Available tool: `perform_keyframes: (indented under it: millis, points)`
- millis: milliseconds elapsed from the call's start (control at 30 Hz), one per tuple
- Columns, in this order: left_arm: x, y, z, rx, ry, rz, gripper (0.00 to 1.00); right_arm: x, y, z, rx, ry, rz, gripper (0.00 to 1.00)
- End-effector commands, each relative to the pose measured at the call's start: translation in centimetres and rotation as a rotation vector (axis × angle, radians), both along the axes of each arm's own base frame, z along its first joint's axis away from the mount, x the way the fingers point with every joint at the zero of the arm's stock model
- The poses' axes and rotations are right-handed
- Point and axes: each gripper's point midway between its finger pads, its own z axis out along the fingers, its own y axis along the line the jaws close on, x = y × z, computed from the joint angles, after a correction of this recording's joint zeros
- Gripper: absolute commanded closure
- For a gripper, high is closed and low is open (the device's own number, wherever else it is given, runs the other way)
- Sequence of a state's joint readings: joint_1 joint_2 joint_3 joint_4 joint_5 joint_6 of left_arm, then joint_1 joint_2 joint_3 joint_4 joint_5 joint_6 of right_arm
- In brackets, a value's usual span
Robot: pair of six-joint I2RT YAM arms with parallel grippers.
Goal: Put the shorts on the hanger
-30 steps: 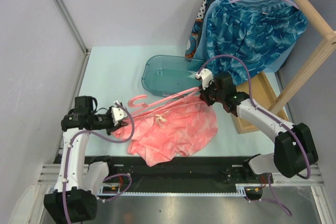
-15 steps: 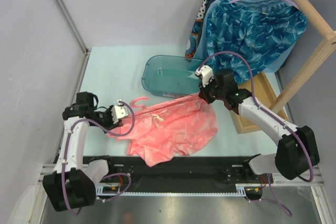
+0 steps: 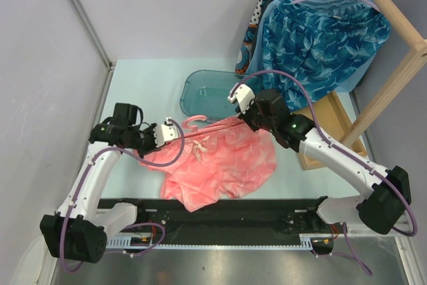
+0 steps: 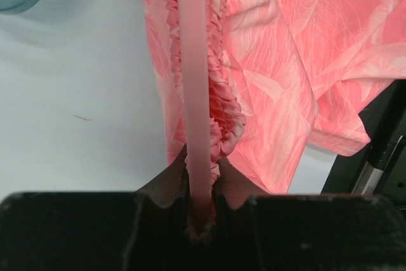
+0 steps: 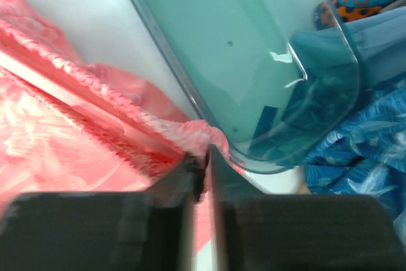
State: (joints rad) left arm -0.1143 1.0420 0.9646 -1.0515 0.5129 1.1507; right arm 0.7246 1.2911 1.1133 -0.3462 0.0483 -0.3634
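The coral-pink shorts lie on the table with the waistband lifted between both grippers. The thin pink hanger runs along that waistband, its hook poking up beside the left gripper. My left gripper is shut on the hanger's bar together with the gathered waistband of the shorts. My right gripper holds the waistband's other end, right beside the teal bin. In the right wrist view its jaws pinch the pink fabric at the tips with barely a slit between them.
A teal plastic bin sits just behind the shorts. Blue patterned garments hang from a wooden rack at the back right, its wooden base on the table. A black rail lines the near edge.
The left gripper has pushed the hanger right and back while the right gripper has moved left, so the two stand closer. The waistband has bunched up between them.
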Motion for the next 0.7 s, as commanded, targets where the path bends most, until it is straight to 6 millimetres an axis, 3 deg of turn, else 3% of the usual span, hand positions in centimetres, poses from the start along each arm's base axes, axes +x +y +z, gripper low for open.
perform_keyframes:
  millis: [0,33,100,167,267,300,433,567,667]
  points:
    - [0.8,0.3,1.6,-0.005,-0.026,0.081,1.0,1.3,-2.1,3.2,-0.054,-0.089,-0.085,0.64]
    - [0.6,0.2,1.7,-0.016,-0.02,0.082,1.0,1.2,-2.1,3.8,-0.045,-0.093,-0.074,0.47]
    - [0.4,-0.5,2.2,-0.062,-0.02,0.079,1.0,0.3,-2.4,4.7,-0.021,-0.084,-0.02,0.31]
    - [0.2,-1.5,3.0,-0.117,-0.012,0.069,1.0,-0.3,-2.5,5.7,-0.02,-0.111,0.031,0.27]
    - [-0.1,-2.7,4.0,-0.179,0.013,0.035,1.0,-2.4,-1.2,7.2,-0.021,-0.167,0.173,0.25]
    - [0.0,-2.8,4.2,-0.183,0.015,0.031,1.0,-3.8,0.1,7.8,-0.014,-0.193,0.248,0.24]
    - [0.3,-3.7,5.8,-0.207,-0.002,0.018,1.0,-5.7,2.0,9.9,-0.046,-0.317,0.348,0.09]
    - [-0.1,-4.0,6.3,-0.199,-0.016,-0.023,1.0,-5.1,2.3,9.8,-0.059,-0.306,0.323,0.09]
    - [-0.6,-4.2,6.9,-0.201,-0.031,-0.043,0.99,-5.2,2.2,11.1,0.009,-0.288,0.313,0.13]
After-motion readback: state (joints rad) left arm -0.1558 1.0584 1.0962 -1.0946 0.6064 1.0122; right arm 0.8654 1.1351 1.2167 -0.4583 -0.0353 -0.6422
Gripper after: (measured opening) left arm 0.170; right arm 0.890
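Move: My right hand pinches the shorts' right waistband corner, pulled over the hanger's end right at my fingertips. The hanger's hook is about 13 cm to its left and 2 cm back, the shorts' spread middle some 17 cm back, 8 cm left and 15 cm below, and the teal bin 9 cm ahead, 6 cm left and well below. From my left hand, which grips the hanger's other end, that right corner lies about 24 cm right, 8 cm ahead and a little higher. I open my right fingers wide to let go of the waistband corner, then lift the hand about 8 cm and draw it some 6 cm back off the hanger's end, easing slightly right before going left, fingers tipping up and turning counter-clockwise. My left hand keeps its pinch on hanger and waistband and, a moment later, raises them about 4 cm while shifting 3 cm right. ##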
